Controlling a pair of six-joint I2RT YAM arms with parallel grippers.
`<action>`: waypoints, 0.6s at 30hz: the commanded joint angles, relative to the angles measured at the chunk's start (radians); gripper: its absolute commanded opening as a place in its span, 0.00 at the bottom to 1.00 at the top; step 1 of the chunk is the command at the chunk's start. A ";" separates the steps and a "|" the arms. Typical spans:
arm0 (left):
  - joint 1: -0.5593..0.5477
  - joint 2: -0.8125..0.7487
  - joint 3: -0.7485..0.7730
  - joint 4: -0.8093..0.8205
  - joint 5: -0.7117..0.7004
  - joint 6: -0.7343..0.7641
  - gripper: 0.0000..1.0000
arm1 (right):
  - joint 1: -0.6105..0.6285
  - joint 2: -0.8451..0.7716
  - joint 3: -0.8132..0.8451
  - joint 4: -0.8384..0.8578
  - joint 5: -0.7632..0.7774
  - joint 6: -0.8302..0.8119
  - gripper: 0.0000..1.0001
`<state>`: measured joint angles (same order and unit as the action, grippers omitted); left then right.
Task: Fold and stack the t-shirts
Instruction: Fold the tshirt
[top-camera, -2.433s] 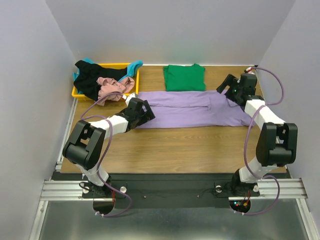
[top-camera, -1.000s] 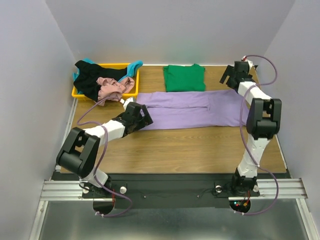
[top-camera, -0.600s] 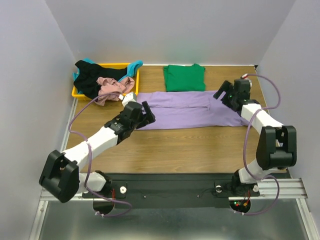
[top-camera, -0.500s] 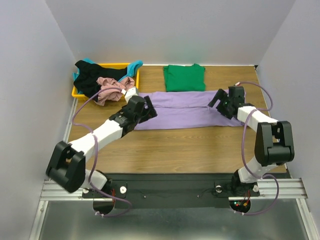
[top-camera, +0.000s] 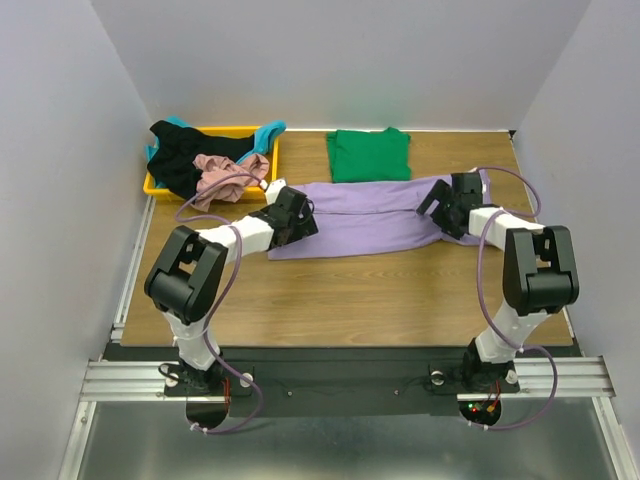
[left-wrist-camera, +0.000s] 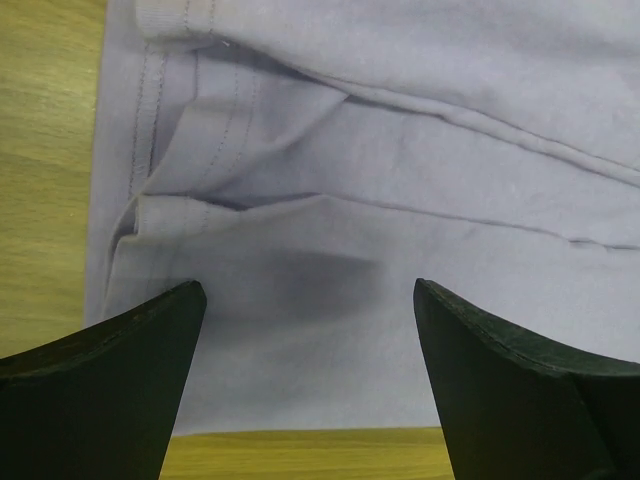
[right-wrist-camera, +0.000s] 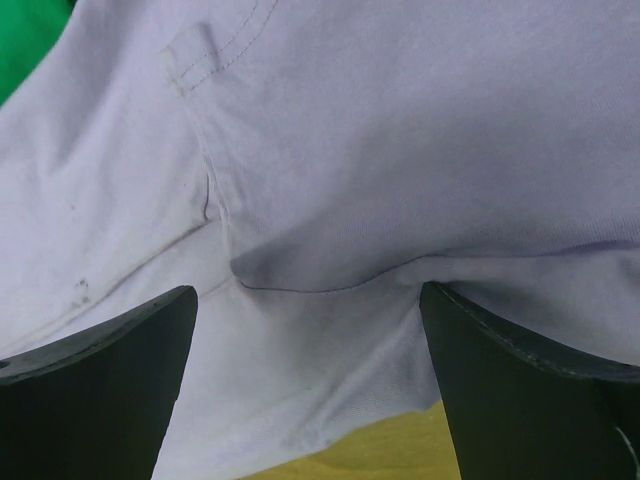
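The lavender purple t-shirt (top-camera: 365, 218) lies folded in a long band across the middle of the table. My left gripper (top-camera: 293, 214) is open over its left end, with the cloth (left-wrist-camera: 320, 250) under and between the fingers. My right gripper (top-camera: 447, 207) is open over its right end, with the cloth (right-wrist-camera: 330, 200) spread below it. The green t-shirt (top-camera: 369, 155) lies folded behind the purple one. The black (top-camera: 185, 160), dusty pink (top-camera: 228, 172) and teal (top-camera: 268, 130) t-shirts lie crumpled in the yellow tray (top-camera: 222, 130).
The yellow tray stands at the back left corner. Grey walls close in the table on three sides. Bare wood (top-camera: 380, 290) runs between the purple shirt and the near edge, and a green edge shows in the right wrist view (right-wrist-camera: 25, 40).
Both arms swung about and have come down onto the ends of the purple shirt. The shirt's right end now sits a little further in and looks shorter.
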<state>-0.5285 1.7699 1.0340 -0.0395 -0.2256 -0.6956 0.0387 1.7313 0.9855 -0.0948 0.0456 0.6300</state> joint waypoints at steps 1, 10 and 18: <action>-0.037 -0.019 -0.121 -0.071 0.035 -0.047 0.98 | -0.025 0.079 0.011 -0.054 0.063 -0.003 1.00; -0.353 -0.219 -0.449 0.000 0.307 -0.200 0.98 | -0.028 0.175 0.157 -0.170 0.050 -0.148 1.00; -0.565 -0.504 -0.373 -0.149 0.235 -0.203 0.98 | -0.026 0.028 0.163 -0.214 0.017 -0.216 1.00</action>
<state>-1.0534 1.3663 0.6193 0.0162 0.0181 -0.8700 0.0200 1.8374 1.1553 -0.2127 0.0677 0.4778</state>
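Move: The folded strip of the lilac t-shirt lies right under both hands, its middle some 20 cm to the left hand's right and about 3 cm ahead; its left end is roughly 10 cm to this hand's left. From the right hand the strip's middle is about 19 cm left and 2 cm back. The green folded shirt lies some 25 cm ahead and 19 cm right of the left hand, the yellow basket about 23 cm ahead and 31 cm left of it. With open fingertips pressed down on the t-shirt's left part, the left hand drags it level across the table, back towards the near edge by about 25 cm and some 11 cm to the right, the wrist turning clockwise roughly 35 degrees. The right hand keeps its open fingers on the right part, sliding about 3 cm forward and slightly right, then easing 1 cm back. ##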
